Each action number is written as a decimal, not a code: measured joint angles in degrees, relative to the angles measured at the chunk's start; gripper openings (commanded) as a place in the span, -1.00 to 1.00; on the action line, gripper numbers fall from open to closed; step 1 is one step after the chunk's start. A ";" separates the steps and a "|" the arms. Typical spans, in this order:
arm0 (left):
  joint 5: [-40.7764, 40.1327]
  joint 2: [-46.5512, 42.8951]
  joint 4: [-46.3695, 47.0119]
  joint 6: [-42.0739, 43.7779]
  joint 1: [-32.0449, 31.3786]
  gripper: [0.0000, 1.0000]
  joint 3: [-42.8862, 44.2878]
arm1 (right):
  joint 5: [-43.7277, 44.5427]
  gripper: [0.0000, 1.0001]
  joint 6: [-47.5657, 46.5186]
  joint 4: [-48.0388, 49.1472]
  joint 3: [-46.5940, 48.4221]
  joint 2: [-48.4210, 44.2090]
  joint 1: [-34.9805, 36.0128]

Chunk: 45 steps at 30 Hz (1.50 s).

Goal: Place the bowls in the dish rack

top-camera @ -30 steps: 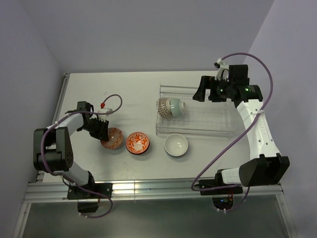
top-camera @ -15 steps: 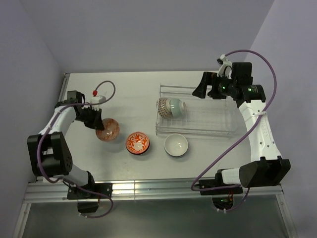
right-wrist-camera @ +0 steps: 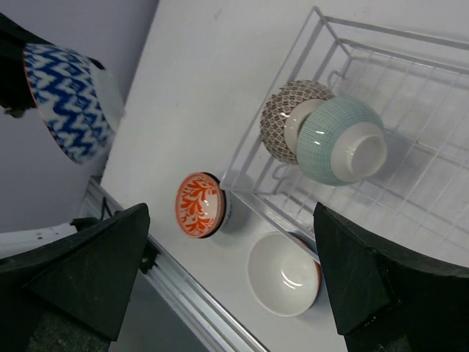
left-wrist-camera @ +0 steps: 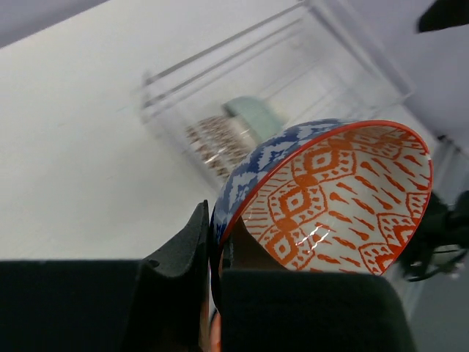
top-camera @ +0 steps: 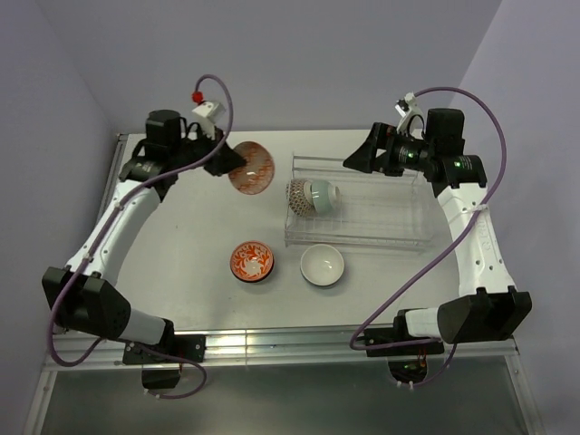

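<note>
My left gripper (top-camera: 225, 161) is shut on the rim of a bowl (top-camera: 251, 169) that is blue-white outside and orange-patterned inside. It holds the bowl tilted in the air, left of the dish rack (top-camera: 358, 241). The wrist view shows one finger on each side of the rim (left-wrist-camera: 217, 246). A brown-patterned bowl (top-camera: 298, 194) and a pale green bowl (top-camera: 323, 194) lie nested on their sides at the rack's left end. An orange-red bowl (top-camera: 251, 261) and a white bowl (top-camera: 323, 265) sit on the table before the rack. My right gripper (top-camera: 355, 161) is open and empty above the rack's far side.
The right two thirds of the rack (right-wrist-camera: 421, 110) hold only wire dividers. The table's metal front rail (top-camera: 272, 343) runs along the near edge. Purple cables loop above both arms. Grey walls close the back and sides.
My left gripper has lifted the patterned bowl off the left of the table and carried it up, back and right towards the rack. My right gripper has shifted slightly left.
</note>
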 measured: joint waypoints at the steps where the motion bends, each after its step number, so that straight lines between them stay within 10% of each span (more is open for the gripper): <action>1: -0.11 0.79 2.03 -2.47 -2.60 -1.00 0.55 | -1.03 1.00 0.90 0.57 0.00 -0.11 0.00; 14: -2.56 17.84 19.96 -24.61 -22.08 -1.00 4.22 | -4.04 1.00 5.60 6.99 -7.98 -6.95 2.40; 29: 2.62 20.11 28.57 -32.11 -25.31 -1.00 4.42 | -4.68 0.98 7.74 9.88 -14.05 -7.63 4.42; 38: 3.26 20.11 31.52 -33.75 -25.31 -1.00 2.38 | -10.27 0.37 11.30 11.89 -14.97 -6.34 4.57; 45: 2.29 20.00 32.72 -34.14 -25.24 -0.84 1.46 | -10.60 -1.00 12.66 12.37 -15.23 -5.70 4.57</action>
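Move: The left hand already holds the blue bowl by its rim, with the open right gripper about 35 cm to its right, roughly level and straight across. From the left hand, the green bowl in the rack lies some 24 cm right, 5 ahead and 24 below, the brown bowl about 6 cm left of the green one. For the right hand, the held blue bowl is about 31 cm left at much the same height. Left hand carries the blue bowl 22 cm right over the rack; right hand, moving back-left, closes onto it. ##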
